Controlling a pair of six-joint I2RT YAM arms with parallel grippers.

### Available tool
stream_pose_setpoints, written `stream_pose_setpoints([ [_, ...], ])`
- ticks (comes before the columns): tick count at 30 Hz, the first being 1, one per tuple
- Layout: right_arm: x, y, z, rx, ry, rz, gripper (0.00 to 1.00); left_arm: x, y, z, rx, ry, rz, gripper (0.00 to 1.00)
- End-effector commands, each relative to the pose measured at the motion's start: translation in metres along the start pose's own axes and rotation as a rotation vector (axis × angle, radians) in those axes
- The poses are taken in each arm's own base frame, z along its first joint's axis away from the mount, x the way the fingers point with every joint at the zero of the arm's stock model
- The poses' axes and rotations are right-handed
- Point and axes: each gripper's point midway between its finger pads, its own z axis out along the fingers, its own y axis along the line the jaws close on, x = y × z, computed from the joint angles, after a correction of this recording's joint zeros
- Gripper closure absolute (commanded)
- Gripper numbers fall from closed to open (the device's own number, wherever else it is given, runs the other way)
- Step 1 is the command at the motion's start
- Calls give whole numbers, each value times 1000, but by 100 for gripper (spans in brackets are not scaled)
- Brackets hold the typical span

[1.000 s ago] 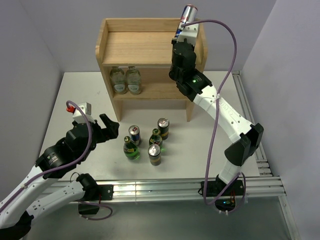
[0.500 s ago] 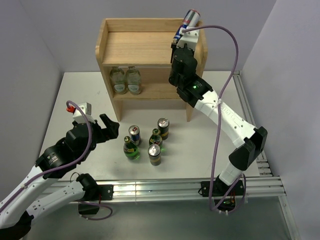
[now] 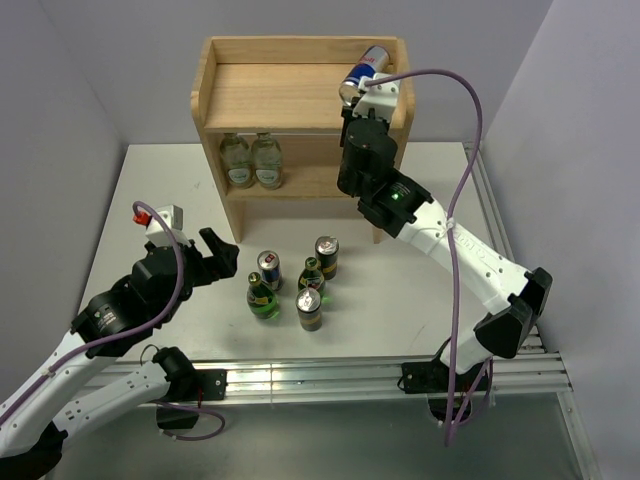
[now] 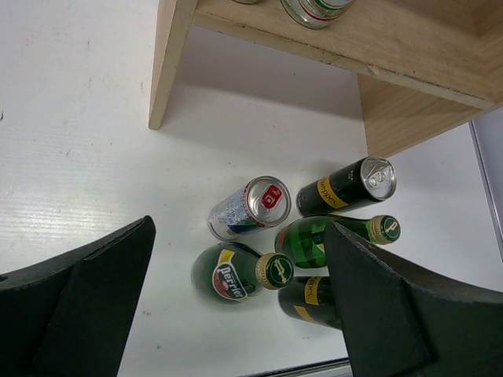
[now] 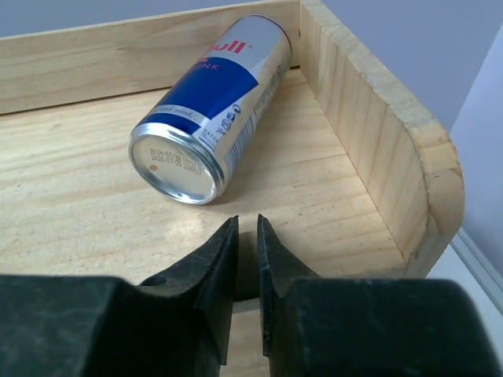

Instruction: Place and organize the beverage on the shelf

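Observation:
A slim blue-and-silver can [image 5: 208, 102] lies on its side on the shelf's top board [image 3: 270, 95], near the right rim [image 5: 377, 133], with its base toward my right gripper [image 5: 246, 224]. That gripper is slightly open and empty, just short of the can. On the table stand another blue-and-silver can [image 4: 251, 206], two black cans [image 4: 348, 185] [image 3: 309, 309] and two green bottles [image 4: 236, 271] [image 4: 330, 238]. My left gripper [image 3: 225, 255] hovers open to the left of this cluster, holding nothing.
Two clear pale glass bottles [image 3: 252, 160] stand on the shelf's lower tier at its left. The shelf's front legs [image 4: 169, 71] rest on the white table behind the drinks. A metal rail runs along the table's near edge [image 3: 350, 375].
The blue-and-silver can, upright at the shelf's back right corner a second ago, has tipped toward the back and now lies on its side. My right arm has drawn back slightly over the shelf. The left arm is still.

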Motion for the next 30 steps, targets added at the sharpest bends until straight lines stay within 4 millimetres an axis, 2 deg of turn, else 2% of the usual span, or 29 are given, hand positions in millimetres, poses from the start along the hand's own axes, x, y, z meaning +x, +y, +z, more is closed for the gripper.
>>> stream_pose_setpoints([
  [1,26,-5,-8,35,61,-83,76,-6,-5,-2,31,-25,-10,4],
  [2,21,-5,-8,33,55,-70,71,-6,-6,-2,33,-25,-11,4],
  [3,16,-6,-9,38,49,-61,42,-6,-6,-2,32,-24,-10,4],
  [4,4,-7,-9,42,33,-35,25,-6,-6,-2,34,-24,-8,4],
  [5,-4,-7,-9,41,24,-21,2,-6,-6,-2,34,-24,-9,4],
  [6,-9,-5,-8,33,20,-19,0,-6,-6,-2,33,-23,-9,4],
  [7,-32,-4,-9,24,-6,22,0,-5,-5,-1,31,-20,-5,4],
  [8,-41,-2,-8,21,-15,29,0,-6,-6,-2,32,-22,-8,4],
  [9,-40,4,-3,24,-6,9,0,-6,-6,-2,32,-22,-6,4],
  [10,-70,0,-4,32,-39,58,0,-5,-6,-2,32,-19,-4,4],
  [11,-79,1,-2,38,-47,52,0,-5,-6,-2,33,-20,-8,4],
  [12,-68,11,6,50,-23,2,0,-6,-5,-3,31,-23,-9,4],
  [13,-93,5,5,70,-53,48,0,-6,-6,-4,36,-24,-13,4],
  [14,-95,6,8,82,-55,39,0,-6,-6,-4,37,-25,-14,4],
  [15,-86,14,16,93,-43,-5,0,-7,-6,-4,39,-27,-16,4],
  [16,-94,11,17,108,-58,11,0,-7,-5,-5,40,-29,-17,4],
  [17,-92,11,19,127,-56,-10,0,-8,-6,-6,47,-34,-22,4],
  [23,-62,20,33,169,-22,-28,0,-8,-7,-8,61,-31,-21,4],
  [30,-33,20,45,219,13,-71,0,-7,-10,-9,81,-26,-20,4],
])
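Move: The drink can lies on its side on the shelf's top tier, its middle about 12 cm ahead of the right hand, neither left nor right, and roughly 1 cm lower. The tier's right side board stands about 10 cm ahead and 8 cm right; the back right corner is some 20 cm ahead and 8 cm right. From the left hand, the can lies roughly 30 cm ahead, 37 cm right and 15 cm higher. Open the nearly shut right gripper fully in front of the can, raise it about 10 cm, then come forward and down towards the lying can until the fingers straddle the line of its near end. Finish some 5 cm farther forward, 3.5 cm higher and 2 cm left, the hand turned about 10 degrees clockwise, fingers still wide open. ##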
